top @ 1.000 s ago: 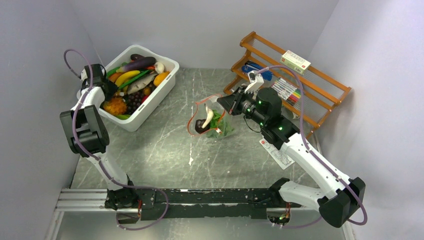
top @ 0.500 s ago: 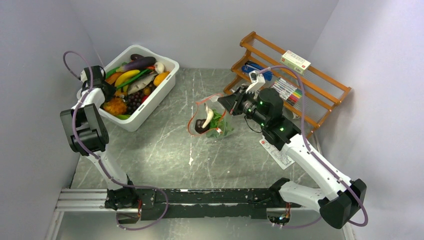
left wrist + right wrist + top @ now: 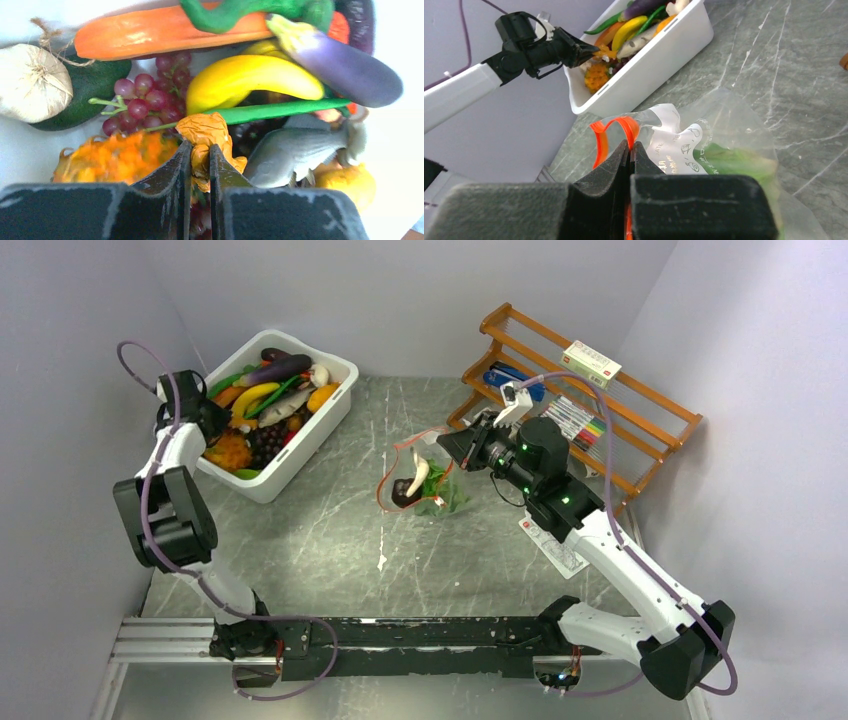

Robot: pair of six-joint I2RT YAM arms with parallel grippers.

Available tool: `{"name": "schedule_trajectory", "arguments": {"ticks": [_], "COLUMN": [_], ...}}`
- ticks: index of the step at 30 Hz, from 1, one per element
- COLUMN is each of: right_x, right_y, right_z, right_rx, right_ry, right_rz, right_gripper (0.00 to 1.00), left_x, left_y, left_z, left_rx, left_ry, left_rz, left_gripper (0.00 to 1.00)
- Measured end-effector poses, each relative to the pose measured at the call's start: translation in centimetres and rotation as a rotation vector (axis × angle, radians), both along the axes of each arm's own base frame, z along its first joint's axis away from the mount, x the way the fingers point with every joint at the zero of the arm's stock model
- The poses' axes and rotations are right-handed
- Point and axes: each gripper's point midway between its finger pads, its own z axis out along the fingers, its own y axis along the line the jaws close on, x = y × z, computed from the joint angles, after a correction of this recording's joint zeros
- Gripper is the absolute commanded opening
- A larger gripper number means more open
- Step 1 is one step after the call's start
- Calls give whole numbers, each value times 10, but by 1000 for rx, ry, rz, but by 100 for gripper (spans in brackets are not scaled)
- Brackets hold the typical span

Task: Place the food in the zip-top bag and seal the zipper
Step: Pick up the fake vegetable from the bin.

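Note:
The zip-top bag (image 3: 425, 480) stands open at mid-table, with green lettuce (image 3: 446, 498), a pale mushroom-like piece (image 3: 416, 478) and a dark piece (image 3: 402, 497) inside. My right gripper (image 3: 443, 447) is shut on the orange-red zipper (image 3: 600, 142) at the bag's mouth and holds it up; its pinch shows in the right wrist view (image 3: 629, 145). My left gripper (image 3: 199, 150) is over the white bin (image 3: 300, 452), shut on a crinkled orange-yellow food piece (image 3: 204, 131). Below it lie grapes (image 3: 145, 97), a banana (image 3: 250, 80), an eggplant (image 3: 345, 70) and a grey fish (image 3: 295, 150).
An orange-brown wooden rack (image 3: 650, 430) with pens and a small box stands at the back right, close behind my right arm. A white printed leaflet (image 3: 553, 545) lies flat under the right forearm. Grey walls close in on the left, back and right.
My left arm has shifted slightly left and back over the bin. The right arm and the bag have barely moved.

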Motion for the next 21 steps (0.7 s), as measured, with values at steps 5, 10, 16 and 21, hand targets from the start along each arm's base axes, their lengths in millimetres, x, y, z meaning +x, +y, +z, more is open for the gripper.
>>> {"name": "schedule_trajectory", "arguments": {"ticks": [5, 10, 16, 21], "right_x": [0, 2, 6, 11], "right_y": [0, 1, 4, 8], "right_z": [-10, -22, -29, -46], "right_rx": [-3, -20, -21, -47], "right_ry": [18, 45, 69, 111], "right_rz": [-4, -5, -6, -9], "right_gripper": [0, 0, 0, 0], "left_x": [-13, -31, -48, -67], "left_y": [-9, -16, -32, -66], "left_z": [40, 70, 95, 128], "left_rx": [27, 74, 108, 93], "left_ry": [-78, -132, -186, -284], "left_rz": [-39, -78, -171, -324], "left_gripper": [7, 7, 7, 7]}}
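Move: The left hand already pinches the crinkled orange vegetable low over the bin; the bag's mouth lies about 45 cm to its right, 20 cm back and perhaps 8 cm higher. The knobbly gourd is some 4 cm back, 3 cm left and 7 cm below; the banana is 7 cm ahead, 5 cm right and as low. From the right hand, which keeps pinching the bag's rim, the mouth's middle is 6 cm left, 4 cm back and slightly below. Left hand lifts the pinched orange vegetable about 13 cm, back and right towards the bag; right lowers the rim. ##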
